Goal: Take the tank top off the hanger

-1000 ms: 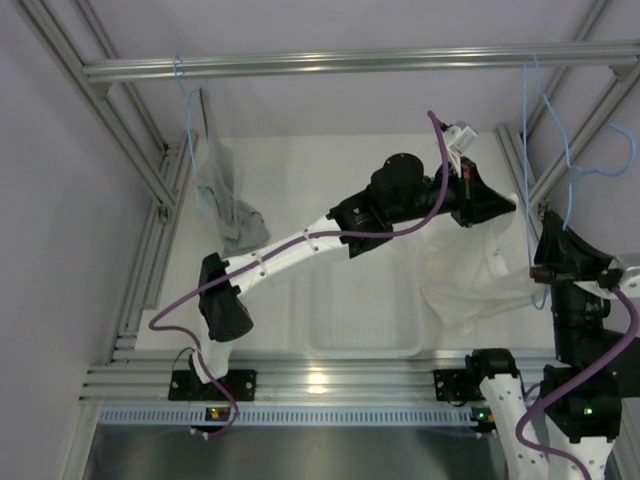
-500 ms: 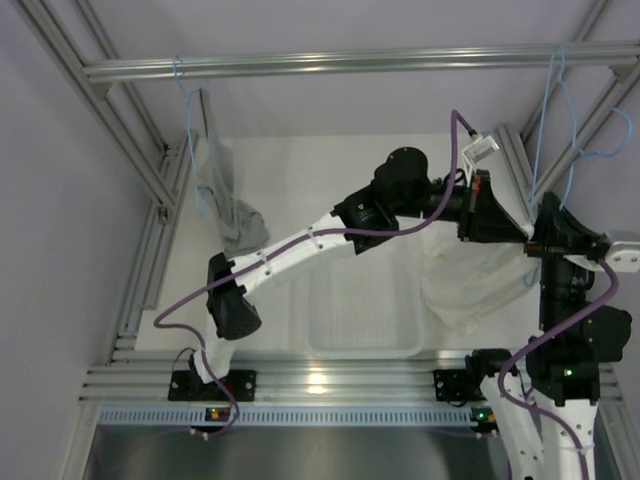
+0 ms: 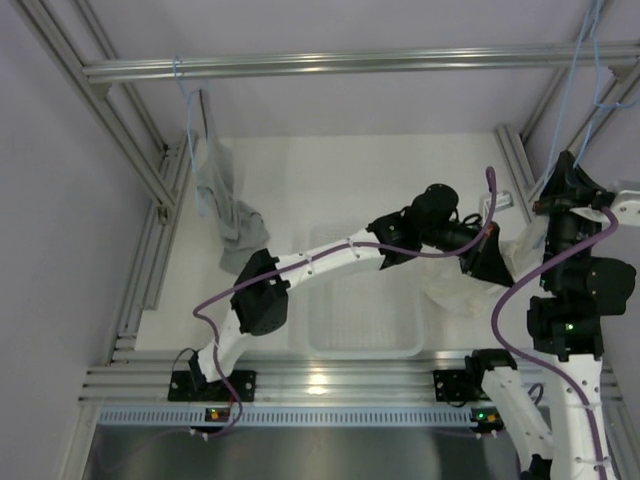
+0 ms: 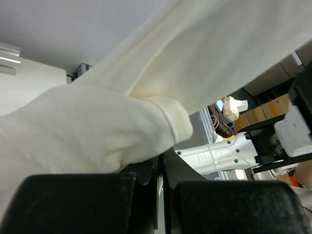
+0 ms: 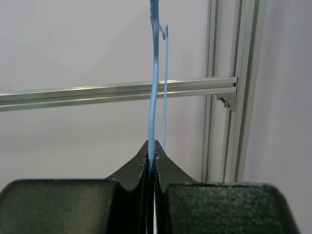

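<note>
The white tank top (image 3: 450, 292) hangs bunched at the right of the table, below the blue wire hanger (image 3: 590, 70). My left gripper (image 3: 492, 268) reaches across to it and is shut on its fabric. In the left wrist view the tank top (image 4: 122, 122) drapes over the closed gripper (image 4: 161, 161), with a thin edge of cloth pinched between the jaws. My right gripper (image 3: 560, 185) is raised at the far right and shut on the hanger. In the right wrist view the gripper (image 5: 151, 146) clamps the blue hanger wire (image 5: 154, 87).
A smaller grey garment (image 3: 225, 200) hangs on another blue hanger (image 3: 180, 80) at the back left. A clear plastic bin (image 3: 360, 345) sits at the near middle of the table. Aluminium frame rails (image 3: 350, 62) cross overhead and run down both sides.
My left gripper has moved down and toward the near edge, drawing the tank top with it. My right gripper has risen with the hanger, toward the upper right.
</note>
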Available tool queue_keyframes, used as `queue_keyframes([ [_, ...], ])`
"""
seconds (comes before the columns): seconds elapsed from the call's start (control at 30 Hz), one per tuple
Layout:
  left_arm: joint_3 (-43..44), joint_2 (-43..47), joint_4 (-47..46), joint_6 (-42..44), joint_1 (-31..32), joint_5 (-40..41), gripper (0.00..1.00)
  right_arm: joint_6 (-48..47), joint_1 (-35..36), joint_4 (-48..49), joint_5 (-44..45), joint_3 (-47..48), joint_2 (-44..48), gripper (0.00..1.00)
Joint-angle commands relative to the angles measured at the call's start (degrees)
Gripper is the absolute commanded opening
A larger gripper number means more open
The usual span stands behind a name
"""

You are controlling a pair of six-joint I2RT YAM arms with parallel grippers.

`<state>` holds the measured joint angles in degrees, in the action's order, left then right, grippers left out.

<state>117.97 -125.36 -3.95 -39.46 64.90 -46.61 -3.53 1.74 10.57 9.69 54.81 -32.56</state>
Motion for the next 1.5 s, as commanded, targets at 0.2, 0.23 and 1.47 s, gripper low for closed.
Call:
queue_keyframes([
  [0.2, 4.37, -6.91, -1.86, 3.51, -1.27, 4.05, 0.0, 0.27, 0.28, 11.41, 0.86, 2.83, -3.82, 0.0],
  [0.23, 3.24, -7.96, -1.94, 3.95, -1.27, 5.46, 0.0, 1.32, 0.28, 11.32, 0.59, 3.72, -4.18, 0.0],
  [1.47, 6.48, -7.54, 17.04, 6.68, -4.52, 35.98, 0.63, -1.83, 0.2, 4.73, -7.15, 1.27, -2.34, 0.0],
])
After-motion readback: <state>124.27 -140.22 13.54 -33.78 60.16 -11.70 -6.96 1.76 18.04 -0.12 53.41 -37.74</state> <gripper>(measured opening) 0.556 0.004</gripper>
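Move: My left hand grips the tank top above the stretch of table just right of the white tray; that patch lies some 14 cm ahead, 5 cm to the right and about 30 cm below. The tray's middle is also about 14 cm ahead, but 23 cm to the left and 30 cm down. The hanger's corner sits in my right hand, roughly 10 cm ahead, 8 right and 18 above my left. From my right hand the patch is some 3 cm ahead, 2 left and 48 below. I lower the tank top towards the table beside the tray, my left hand sinking about 20 cm and going forward some 16, with a small upward hitch partway, while the fingers tip down and swing counter-clockwise; last, I open them and let go. My right hand keeps its pinch on the hanger, lifting about 8 cm and drawing back, then coming down and forward again. ##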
